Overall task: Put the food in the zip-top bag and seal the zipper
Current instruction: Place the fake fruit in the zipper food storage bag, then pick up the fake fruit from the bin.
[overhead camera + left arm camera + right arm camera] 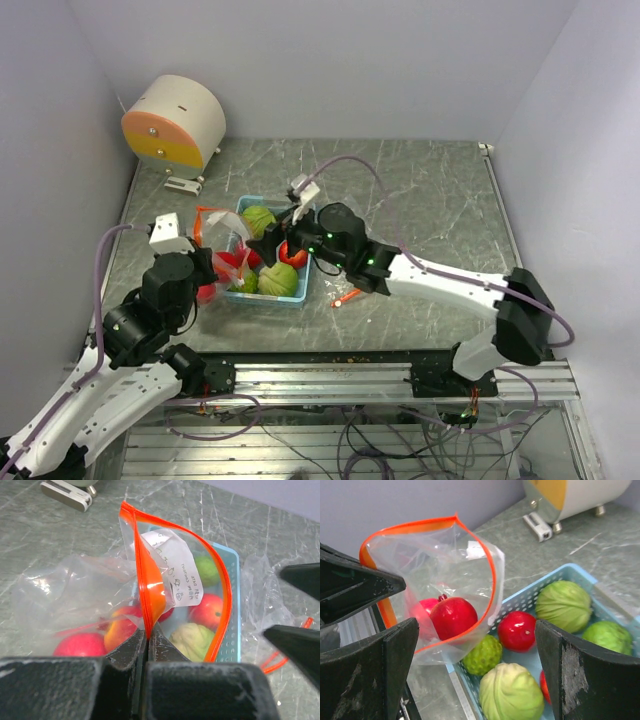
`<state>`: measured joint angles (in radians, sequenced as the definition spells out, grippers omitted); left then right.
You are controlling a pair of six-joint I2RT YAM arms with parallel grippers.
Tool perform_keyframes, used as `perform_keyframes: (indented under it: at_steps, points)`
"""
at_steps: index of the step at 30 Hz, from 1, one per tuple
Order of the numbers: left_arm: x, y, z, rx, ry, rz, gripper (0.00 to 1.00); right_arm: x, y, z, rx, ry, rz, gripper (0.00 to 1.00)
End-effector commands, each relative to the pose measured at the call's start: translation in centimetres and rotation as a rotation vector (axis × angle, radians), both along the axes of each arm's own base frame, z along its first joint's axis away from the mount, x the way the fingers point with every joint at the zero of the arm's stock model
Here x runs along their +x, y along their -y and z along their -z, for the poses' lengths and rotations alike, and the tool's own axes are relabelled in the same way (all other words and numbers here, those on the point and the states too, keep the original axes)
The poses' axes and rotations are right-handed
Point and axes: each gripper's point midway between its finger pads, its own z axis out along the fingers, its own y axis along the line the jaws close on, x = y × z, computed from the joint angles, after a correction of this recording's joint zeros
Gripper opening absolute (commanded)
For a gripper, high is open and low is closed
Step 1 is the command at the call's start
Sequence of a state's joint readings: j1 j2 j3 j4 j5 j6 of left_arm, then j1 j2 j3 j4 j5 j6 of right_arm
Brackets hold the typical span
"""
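Note:
The clear zip-top bag (445, 565) with an orange zipper rim (142, 570) stands open beside the light blue tray (540, 582). My left gripper (147, 637) is shut on that rim and holds the mouth up. Red fruit pieces (453, 617) lie inside the bag. My right gripper (475, 635) hangs open over the tray's middle, holding nothing. In the tray below it lie a red ball (518, 630), a bumpy green piece (482, 655) and ribbed green cabbages (510, 692). From above, the right gripper (290, 245) is over the tray (300, 297), and the left gripper (212, 262) is at its left side.
A round cream and orange device (175, 120) stands at the back left with a white bracket (67, 492) at its foot. A small orange strip (347, 297) lies right of the tray. Crumpled clear plastic (265, 595) sits by the tray. Walls close in on three sides.

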<state>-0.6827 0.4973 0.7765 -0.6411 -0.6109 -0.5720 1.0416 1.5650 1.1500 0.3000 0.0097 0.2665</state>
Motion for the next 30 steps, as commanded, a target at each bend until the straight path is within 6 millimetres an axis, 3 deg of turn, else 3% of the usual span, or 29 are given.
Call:
perform_keyframes:
  at_steps: [1,4,8,14,23,30]
  points:
    - [0.0,-1.6,-1.8,0.016,0.031,-0.076,0.07,1.2,3.4,-2.7,0.029,0.059,0.144,1.0]
    - [-0.1,-1.9,-1.7,0.012,0.032,-0.091,0.07,2.7,4.6,-0.8,-0.055,0.024,0.235,1.0]
    - [-0.4,-2.5,-2.0,-0.009,0.049,-0.113,0.07,5.1,5.3,4.4,-0.259,-0.078,0.359,0.97]
    - [-0.9,-3.2,-2.8,-0.033,0.087,-0.126,0.07,6.7,5.5,10.6,-0.458,-0.179,0.461,0.96]
    - [-1.0,-2.9,-2.8,-0.035,0.086,-0.108,0.07,7.8,6.0,16.1,-0.554,-0.291,0.494,0.96]
    - [-1.1,-3.0,-2.9,-0.041,0.097,-0.102,0.07,7.9,5.1,18.9,-0.602,-0.309,0.455,0.95]
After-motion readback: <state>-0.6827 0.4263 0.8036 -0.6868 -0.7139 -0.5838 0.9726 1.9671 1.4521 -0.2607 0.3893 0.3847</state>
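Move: The right hand hovers empty with open fingers. The red apple by the basket's right wall lies about 8 cm ahead of it, 6 cm to its right and 21 cm below. The other red fruit sits some 10 cm left of that apple and level with it, the pale cabbage about 6 cm nearer and 2 cm left of it, and the small green cabbage 9 cm beyond it. From the left hand, still pinching the bag's rim, the apple is roughly 10 cm ahead, 16 cm right and 20 cm down. Rising a few centimetres and backing off rightward from the bag, the right hand then swings forward and sinks about 20 cm over the basket towards the red apple, turning clockwise and tipping from nearly level to some 40 degrees down, fingers still wide. The left hand keeps its pinch on the bag's rim and draws it about 3 cm left and slightly up. ##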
